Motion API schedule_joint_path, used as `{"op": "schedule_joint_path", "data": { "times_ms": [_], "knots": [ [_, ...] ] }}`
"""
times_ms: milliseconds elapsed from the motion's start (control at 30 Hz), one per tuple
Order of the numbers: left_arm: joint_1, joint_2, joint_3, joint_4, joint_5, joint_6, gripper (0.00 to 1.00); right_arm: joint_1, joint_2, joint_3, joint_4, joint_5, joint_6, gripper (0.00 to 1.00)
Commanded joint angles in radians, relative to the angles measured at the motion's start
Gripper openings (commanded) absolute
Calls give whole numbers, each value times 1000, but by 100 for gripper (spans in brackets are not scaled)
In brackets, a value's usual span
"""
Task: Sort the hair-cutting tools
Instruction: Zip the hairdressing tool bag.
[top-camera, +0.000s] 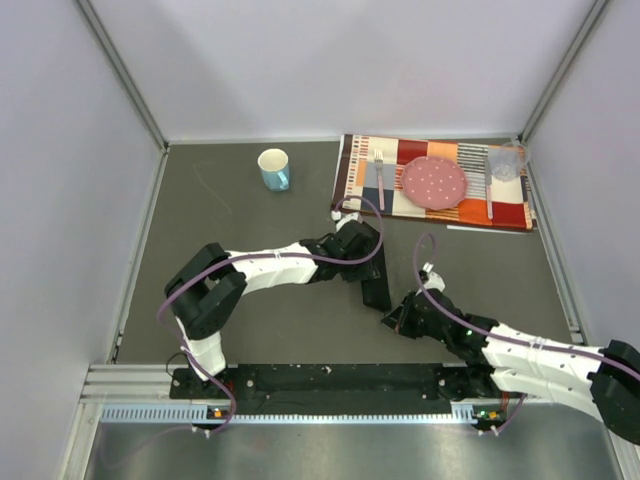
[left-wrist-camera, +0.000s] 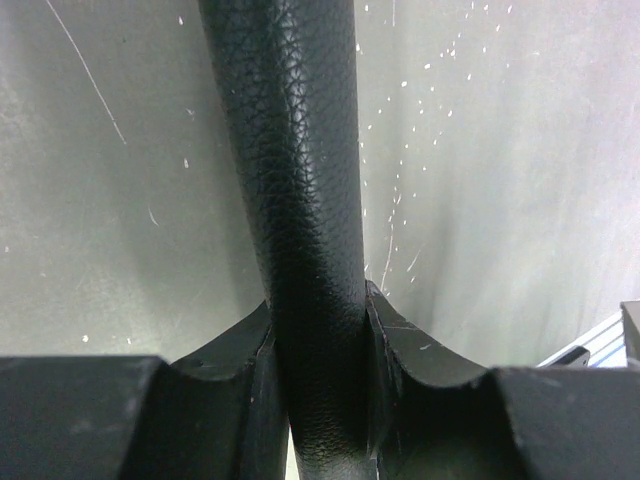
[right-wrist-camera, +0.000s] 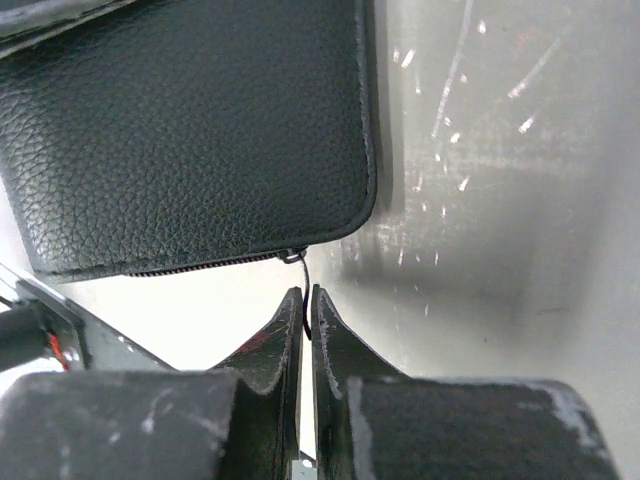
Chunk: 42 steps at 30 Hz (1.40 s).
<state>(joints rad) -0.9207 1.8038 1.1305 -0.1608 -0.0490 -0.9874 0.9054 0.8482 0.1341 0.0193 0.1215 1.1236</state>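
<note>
The hair-cutting tools are out of view. A black leather-grain zip case (top-camera: 376, 281) stands on edge mid-table between the two arms. My left gripper (top-camera: 362, 262) is shut on the case (left-wrist-camera: 300, 190), whose edge fills the gap between the jaws of that gripper (left-wrist-camera: 318, 325). In the right wrist view the case (right-wrist-camera: 190, 130) hangs just above my right gripper (right-wrist-camera: 306, 298). This gripper is shut on the thin zipper pull (right-wrist-camera: 303, 268), which runs from the case's corner down between the fingertips. From above, the right gripper (top-camera: 393, 318) sits at the case's near end.
A light blue mug (top-camera: 274, 168) stands at the back. A patterned placemat (top-camera: 352, 170) at the back right carries a fork (top-camera: 380, 176), a pink plate (top-camera: 434, 181), a clear glass (top-camera: 505, 162) and another utensil (top-camera: 489, 196). White walls enclose the table.
</note>
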Motion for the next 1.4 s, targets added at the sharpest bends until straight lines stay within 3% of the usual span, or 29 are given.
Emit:
{"op": "schedule_joint_path", "data": {
  "times_ms": [0, 300, 567, 1067, 1200, 1367],
  "knots": [
    [42, -72, 23, -103, 1, 122, 0, -3, 15, 74, -195, 10, -235, 0],
    [62, -191, 37, -180, 80, 178, 0, -3, 12, 139, -228, 4, -393, 0],
    [71, -300, -1, -166, 23, 122, 0, -3, -9, 134, -205, -29, -398, 0],
    [80, -451, -70, -134, 176, 122, 0, -3, -69, 209, -154, 109, -577, 0],
    [121, -488, -119, -65, 321, 130, 0, -3, -141, 199, -168, 101, -625, 0],
    [122, -537, -143, -26, 513, 242, 0, -2, -233, 236, -208, 138, -717, 0]
  ]
}}
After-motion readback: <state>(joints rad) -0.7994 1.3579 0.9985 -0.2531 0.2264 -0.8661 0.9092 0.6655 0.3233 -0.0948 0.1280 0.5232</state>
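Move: My right fingers already hold the cord of the zip slider, which sits about 2 cm ahead and 2 cm left of them, barely higher, at the hairdressing tool bag's near corner. The bag's middle is some 12 cm ahead and 4 cm left, slightly above. My left hand already grips the bag; from it the slider is roughly 9 cm back, 2 cm right and 3 cm below. The fork lies 20 cm ahead of my left hand, the pink plate 20 cm ahead and 13 cm right, both about 6 cm lower. I lift the bag with my left hand about 12 cm, carrying it some 5 cm left and a little back, my grip unchanged. My right hand keeps its pinch on the zip cord and rises with it, about 9 cm, then also eases forward, turning counter-clockwise while its fingertips tilt up some 30 degrees to lead the slider round the near corner. ##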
